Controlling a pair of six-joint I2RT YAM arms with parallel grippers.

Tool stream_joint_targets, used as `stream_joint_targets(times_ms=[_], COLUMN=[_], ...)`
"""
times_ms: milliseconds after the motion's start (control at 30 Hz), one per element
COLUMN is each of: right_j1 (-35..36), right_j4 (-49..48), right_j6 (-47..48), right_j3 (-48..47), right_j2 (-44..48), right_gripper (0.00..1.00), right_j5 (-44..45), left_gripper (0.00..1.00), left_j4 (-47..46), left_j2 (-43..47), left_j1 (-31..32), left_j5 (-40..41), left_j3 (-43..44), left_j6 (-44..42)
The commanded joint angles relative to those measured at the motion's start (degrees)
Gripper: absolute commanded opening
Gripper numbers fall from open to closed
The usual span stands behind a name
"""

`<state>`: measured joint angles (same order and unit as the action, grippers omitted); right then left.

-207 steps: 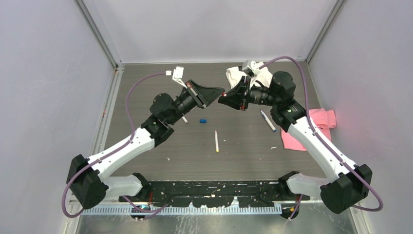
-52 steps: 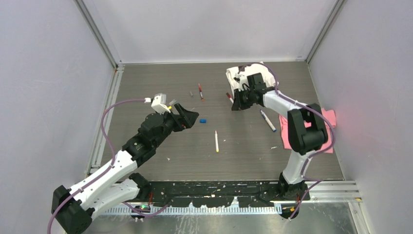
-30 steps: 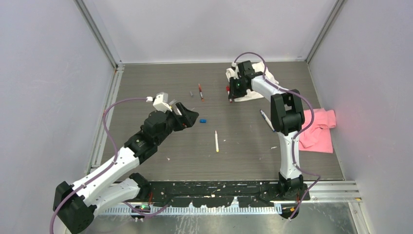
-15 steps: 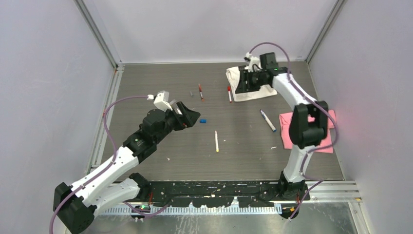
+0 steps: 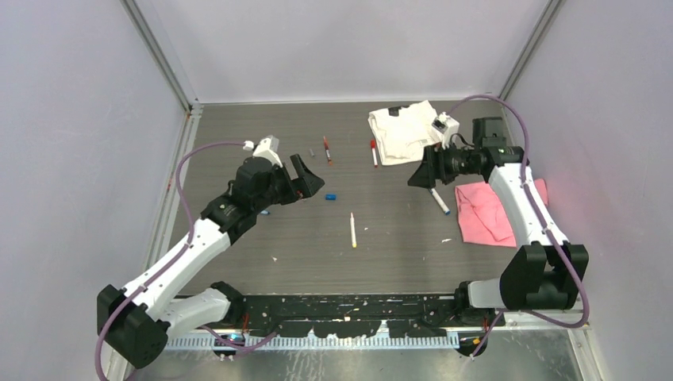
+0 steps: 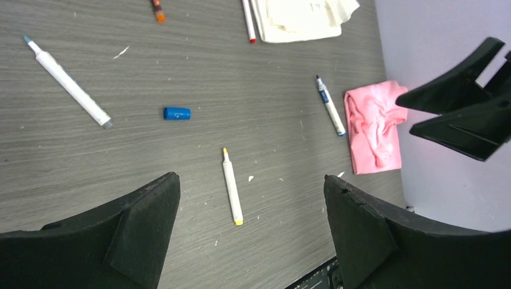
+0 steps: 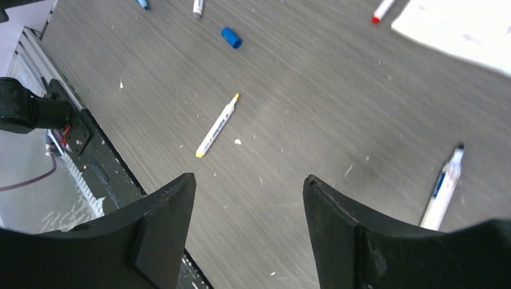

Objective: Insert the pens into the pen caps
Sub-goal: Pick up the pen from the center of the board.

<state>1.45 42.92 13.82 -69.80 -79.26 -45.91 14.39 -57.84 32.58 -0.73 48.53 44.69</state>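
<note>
Several pens lie loose on the table: a yellow-tipped white pen (image 5: 352, 230) (image 6: 232, 194) (image 7: 217, 126) in the middle, a blue-marked pen (image 5: 436, 197) (image 6: 330, 105) (image 7: 443, 186), a red-tipped pen (image 5: 373, 152) beside the white cloth, and a dark red pen (image 5: 326, 148). A blue pen cap (image 5: 331, 195) (image 6: 176, 113) (image 7: 231, 37) lies alone; a small grey cap (image 5: 312, 151) sits farther back. My left gripper (image 5: 311, 179) (image 6: 250, 179) hovers open and empty just left of the blue cap. My right gripper (image 5: 417, 171) (image 7: 249, 178) hangs open and empty above the blue-marked pen.
A white cloth (image 5: 403, 131) lies at the back, a pink cloth (image 5: 488, 210) at the right under the right arm. Another white pen (image 6: 69, 87) lies under the left arm. The metal rail (image 5: 349, 305) runs along the near edge.
The right arm swung from the white cloth toward the right and nearer, and its jaws opened. The red-tipped pen now lies beside the cloth. The left gripper moved nearer and lower.
</note>
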Motion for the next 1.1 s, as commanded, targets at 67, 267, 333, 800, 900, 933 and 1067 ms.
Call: stream_joint_targets(times_ms=[67,267,333,800,900,933,1067], right_j1=[-6.14,-8.65,-8.66,-8.66,-8.66,-8.73,-8.84], right_j4=[1.76,0.16,-0.16,-0.10,-0.41,-0.39,-0.59], right_j6=[3.22,2.40,2.41,3.40,3.42,3.40,2.42], right_j3=[5.19,8.21,7.71,10.13,11.32,11.27,10.40], right_j2=[7.56,8.75,6.90,5.36,6.41,6.40,4.84], right_gripper=[0.74,0.74,0.75,0.75,0.75,0.75,0.75], right_j5=[-4.37,-6.15,-7.34,-10.72,-10.35,-10.28,-10.78], left_gripper=[0.87,0.82,0.78,0.41,0.42,0.43,0.45], left_j4=[6.66,11.80,11.68,16.99,18.24,18.91,21.68], left_j2=[-5.03,-11.49,-13.56,-36.60,-42.38,-43.97,-49.38], left_j1=[-1.49,-3.72,-4.28,-5.84,-7.20,-7.59,-7.86], left_j5=[-3.09,-1.82,-0.91,17.30,16.14,15.94,17.55], left_j3=[4.36,8.35,9.22,20.44,24.45,25.74,30.13], left_j6=[-1.21,-1.63,-2.06,0.38,0.04,0.00,-0.03])
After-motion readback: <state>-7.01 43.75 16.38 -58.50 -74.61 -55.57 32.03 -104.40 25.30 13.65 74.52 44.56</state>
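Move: The left hand's white pen lies about 12 cm ahead of it, 5 cm to the left and some 20 cm below. On the same table level, the blue cap lies about 10 cm ahead and 4 cm right of this hand, the yellow-tipped pen 2 cm ahead and 9 cm right, and the orange-tipped pen 22 cm ahead and 3 cm right. From the right hand, the white pen lies roughly 27 cm left, 9 cm ahead and 18 cm below. Towards the white pen, the left hand first sinks almost straight, then sweeps forward and a little left as it keeps dropping, about 17 cm down and 11 cm forward in all. Its fingers swing to point steeply down, turning counter-clockwise, and close to about half their gap, without touching the pen. The open right hand eases back some 4 cm, slightly down and right. ##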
